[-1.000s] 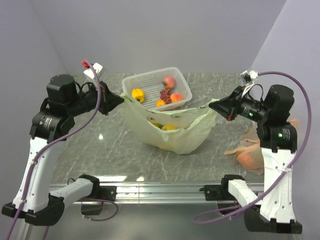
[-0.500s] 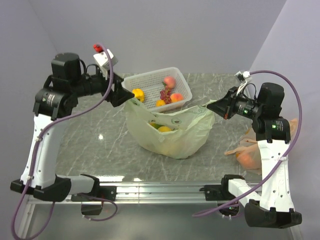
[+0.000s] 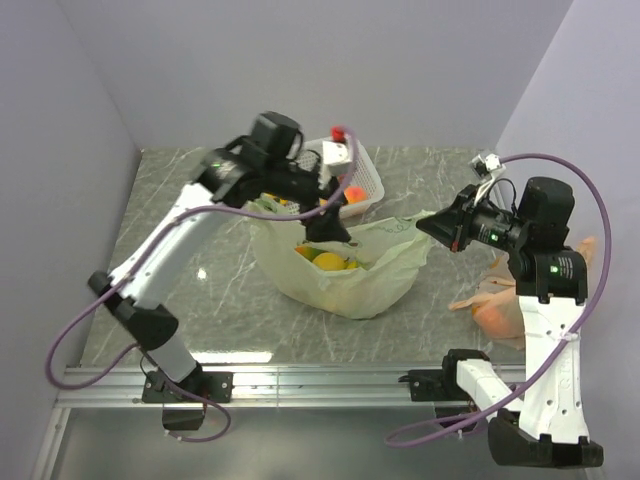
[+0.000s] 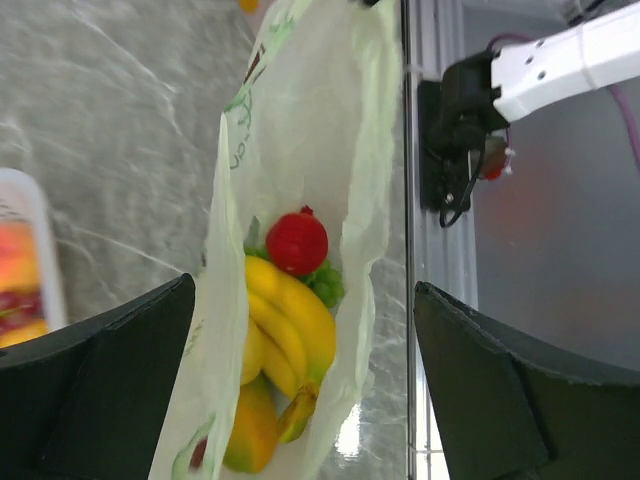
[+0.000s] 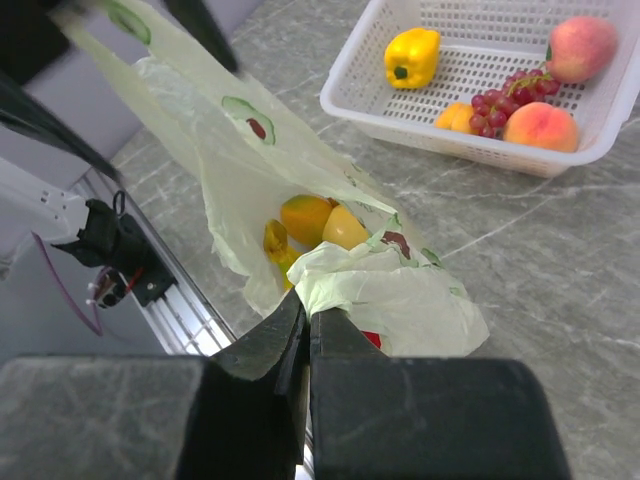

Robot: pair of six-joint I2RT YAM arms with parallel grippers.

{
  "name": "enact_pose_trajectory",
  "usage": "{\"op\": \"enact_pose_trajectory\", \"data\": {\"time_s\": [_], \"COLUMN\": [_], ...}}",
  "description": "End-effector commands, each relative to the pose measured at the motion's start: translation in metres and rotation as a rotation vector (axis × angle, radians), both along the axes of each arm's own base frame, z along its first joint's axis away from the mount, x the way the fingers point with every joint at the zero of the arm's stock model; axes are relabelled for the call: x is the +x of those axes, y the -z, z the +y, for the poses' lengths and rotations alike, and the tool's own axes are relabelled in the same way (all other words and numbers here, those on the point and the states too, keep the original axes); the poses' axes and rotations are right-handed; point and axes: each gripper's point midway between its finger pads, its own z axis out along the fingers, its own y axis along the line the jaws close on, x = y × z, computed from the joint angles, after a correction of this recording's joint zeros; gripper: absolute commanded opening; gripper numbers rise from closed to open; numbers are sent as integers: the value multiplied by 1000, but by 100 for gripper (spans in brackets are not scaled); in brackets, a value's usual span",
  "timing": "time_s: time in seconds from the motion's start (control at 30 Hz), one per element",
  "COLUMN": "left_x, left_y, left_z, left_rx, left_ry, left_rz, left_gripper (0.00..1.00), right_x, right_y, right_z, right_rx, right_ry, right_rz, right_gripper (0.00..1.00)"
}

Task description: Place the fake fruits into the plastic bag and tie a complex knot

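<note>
The pale green plastic bag (image 3: 352, 280) lies slumped at the table's middle with its mouth up. Inside it the left wrist view shows a banana bunch (image 4: 290, 320), a red pomegranate (image 4: 297, 242), green grapes (image 4: 327, 285) and a mango (image 4: 250, 430). My left gripper (image 3: 326, 222) hangs open over the bag's mouth, touching nothing; its fingers (image 4: 110, 390) stand wide to either side. My right gripper (image 5: 308, 312) is shut on the bag's right handle (image 5: 345, 275) and holds it up (image 3: 428, 222). More fake fruits stay in the basket: peaches (image 5: 541, 126), purple grapes (image 5: 505, 100) and a yellow fruit (image 5: 411, 56).
The white lattice basket (image 5: 400, 122) stands behind the bag, and my left arm hides much of it in the top view. A peach-orange bag (image 3: 500, 312) lies at the right edge by my right arm. The table's metal rail (image 3: 320, 378) runs along the near edge.
My left gripper has opened and let go of the bag's left handle, then swung right over the bag's mouth. The bag's left side has sagged. The right gripper keeps its hold.
</note>
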Motion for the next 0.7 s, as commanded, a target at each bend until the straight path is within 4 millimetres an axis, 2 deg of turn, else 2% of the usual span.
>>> {"op": "enact_pose_trajectory", "data": {"time_s": [0.0, 0.07, 0.1, 0.2, 0.33, 0.47, 0.6, 0.67], "left_x": [2, 4, 2, -12, -49, -69, -74, -62], "left_y": [23, 34, 48, 72, 91, 98, 106, 119], "left_z": [-21, -29, -35, -39, -21, -9, -6, -11], "left_rx": [53, 85, 129, 196, 269, 286, 293, 304], "left_ry": [4, 5, 13, 104, 243, 308, 293, 232], "left_rz": [30, 38, 50, 93, 219, 278, 311, 290], "left_gripper": [96, 97, 98, 99, 99, 98, 98, 98], "right_x": [-7, -10, -11, -13, -12, -9, -7, -7], "right_y": [-1, 1, 2, 2, 2, 2, 3, 2], "right_z": [-3, -3, -4, -5, -7, -7, -6, -6], "right_rx": [-38, -49, -51, -67, -81, -77, -69, -65], "right_ry": [0, -1, 1, 7, 16, 15, 11, 8], "right_rz": [-36, -44, -44, -49, -56, -53, -47, -48], "right_gripper": [0, 0, 0, 0, 0, 0, 0, 0]}}
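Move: Over the mouth of the plastic bag, the open left hand has the bag's near rim about 4 cm back, 4 cm to its right and some 17 cm below. The yellow fruit in the bag lies some 4 cm ahead, level sideways and roughly 32 cm down; the white basket's middle is about 26 cm ahead, 3 cm left and 33 cm down. From the right hand, the near rim is around 2 cm back, 12 cm left and 17 cm lower. Dropping about 12 cm with fingers still wide open, the left hand first goes 4 cm right as it sinks towards the bag's near rim, then draws back some 6 cm and slightly left. Its wrist tips about 30 degrees, turning the fingers more downward and towards the base. The right hand keeps its pinch on the bag's right-hand corner, easing back about 1 cm. ##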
